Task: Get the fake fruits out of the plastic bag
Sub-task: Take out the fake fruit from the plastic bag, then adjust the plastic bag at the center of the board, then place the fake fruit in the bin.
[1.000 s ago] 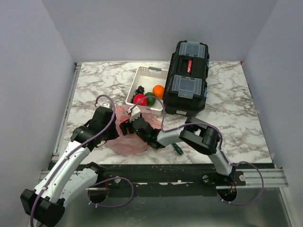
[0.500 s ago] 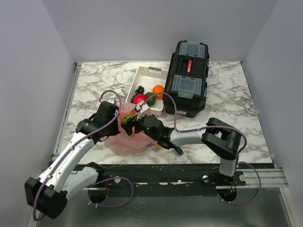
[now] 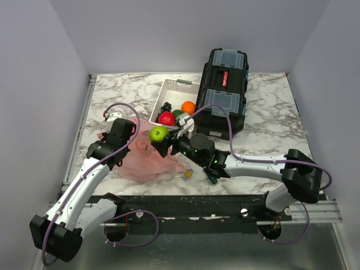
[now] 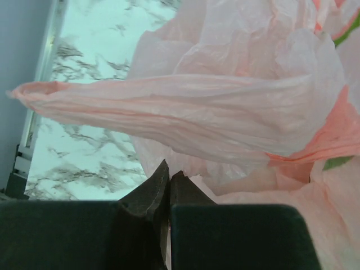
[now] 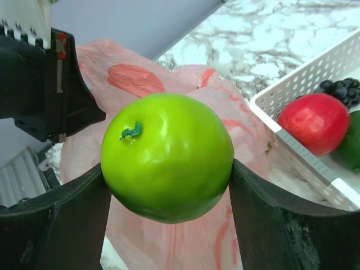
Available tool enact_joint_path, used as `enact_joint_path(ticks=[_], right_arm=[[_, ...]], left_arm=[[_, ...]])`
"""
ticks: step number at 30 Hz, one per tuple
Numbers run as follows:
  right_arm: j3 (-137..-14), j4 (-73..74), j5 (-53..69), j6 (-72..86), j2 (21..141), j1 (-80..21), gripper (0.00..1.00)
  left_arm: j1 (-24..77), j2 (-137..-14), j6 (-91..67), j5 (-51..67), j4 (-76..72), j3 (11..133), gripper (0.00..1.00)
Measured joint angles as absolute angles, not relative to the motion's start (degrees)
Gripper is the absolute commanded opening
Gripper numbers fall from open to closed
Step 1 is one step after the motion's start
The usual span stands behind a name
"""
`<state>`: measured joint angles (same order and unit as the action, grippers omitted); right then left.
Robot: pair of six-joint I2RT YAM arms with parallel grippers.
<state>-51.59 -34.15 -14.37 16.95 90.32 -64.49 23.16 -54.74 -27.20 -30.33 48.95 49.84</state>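
My right gripper [image 3: 160,136] [image 5: 167,169] is shut on a glossy light yellow-green fake fruit [image 3: 158,133] [image 5: 167,157] and holds it in the air above the plastic bag's far edge. The crinkly pink plastic bag [image 3: 143,163] [image 4: 225,112] lies slumped on the marble table. My left gripper [image 3: 112,138] [image 4: 169,177] is shut on a fold at the bag's left side. The red fruit [image 3: 166,118] [image 5: 314,122], the dark green fruit [image 3: 178,114] [image 5: 354,140] and the orange fruit [image 3: 188,107] sit in the white tray [image 3: 169,84] [image 5: 304,157].
Black grapes [image 3: 166,106] [image 5: 343,90] lie in the tray too. A black toolbox [image 3: 222,93] stands right of the tray. A small yellow-green item [image 3: 187,174] lies on the table under my right forearm. The table's near edge runs just in front of the bag.
My right gripper has risen out of the bag with the light green fruit and moved right, towards the tray. The left gripper shifted left and back, drawing the bag with it.
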Motion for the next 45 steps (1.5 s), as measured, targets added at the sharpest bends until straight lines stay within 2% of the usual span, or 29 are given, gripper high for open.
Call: enact_joint_path(ticks=[5, 9, 11, 13, 20, 28, 32, 36, 40, 45], right_arm=[[-49.93, -33.69, -16.58, 16.1, 83.77, -64.49, 0.01], [-49.8, -33.54, -18.55, 14.96, 81.36, -64.49, 0.01], [-49.74, -33.45, -19.51, 14.61, 81.06, -64.49, 0.01], [-49.52, -33.28, -20.32, 14.35, 81.06, -64.49, 0.01], [-50.19, -31.9, -23.55, 14.06, 83.07, -64.49, 0.01], [-64.84, -21.61, -31.62, 13.82, 95.53, -63.2, 0.02], [-73.43, -16.6, -34.44, 13.67, 102.43, -59.88, 0.09], [-83.0, -10.13, -35.2, 14.98, 110.28, -54.76, 0.16], [-89.78, -5.48, -34.92, 15.59, 116.25, -51.37, 0.31], [-96.44, -1.02, -35.0, 15.53, 122.02, -48.23, 0.47]], left_arm=[[19.03, -47.77, -28.82, -36.42, 48.16, 47.97, 0.02], [17.39, -41.89, -29.36, -39.94, 46.85, 46.54, 0.54], [17.26, -40.75, -30.04, -40.73, 46.15, 46.48, 0.69], [17.21, -41.21, -29.76, -41.08, 45.56, 46.48, 0.77], [17.21, -42.59, -29.52, -41.1, 45.21, 46.52, 0.82], [17.21, -37.06, -28.75, -41.06, 45.84, 48.47, 0.81], [17.45, -34.0, -27.9, -39.97, 45.8, 49.12, 0.8], [18.17, -32.91, -24.8, -33.32, 44.4, 49.04, 0.81], [19.35, -30.15, -19.7, -19.55, 40.05, 47.11, 0.96], [20.95, -28.73, -15.38, -4.16, 35.99, 45.17, 0.99]])
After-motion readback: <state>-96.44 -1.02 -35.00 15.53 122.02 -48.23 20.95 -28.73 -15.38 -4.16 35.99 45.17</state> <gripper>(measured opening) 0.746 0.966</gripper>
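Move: The right hand holds the green fruit; the middle of the white basket it is bound for lies some 22 cm ahead, 4 cm to the right and 17 cm below. In it the red fruit sits about 16 cm ahead and 1 cm left of this hand, the orange 22 cm ahead and 9 cm right. From the left hand, shut on the bag's edge, the bag's middle is about 9 cm right, 2 cm back and 12 cm below. The right hand keeps its grip on the green fruit and first rises about 5 cm while easing to the right, then swings some 22 cm forward and sinks, turning clockwise about 35 degrees and tipping down, to bring the fruit over the white basket. Meanwhile the left hand carries the bag's edge left and up, opens wide to let go of it, climbs clear with its fingers tilting up, and then sweeps about 12 cm to the right above the bag, turning clockwise. ##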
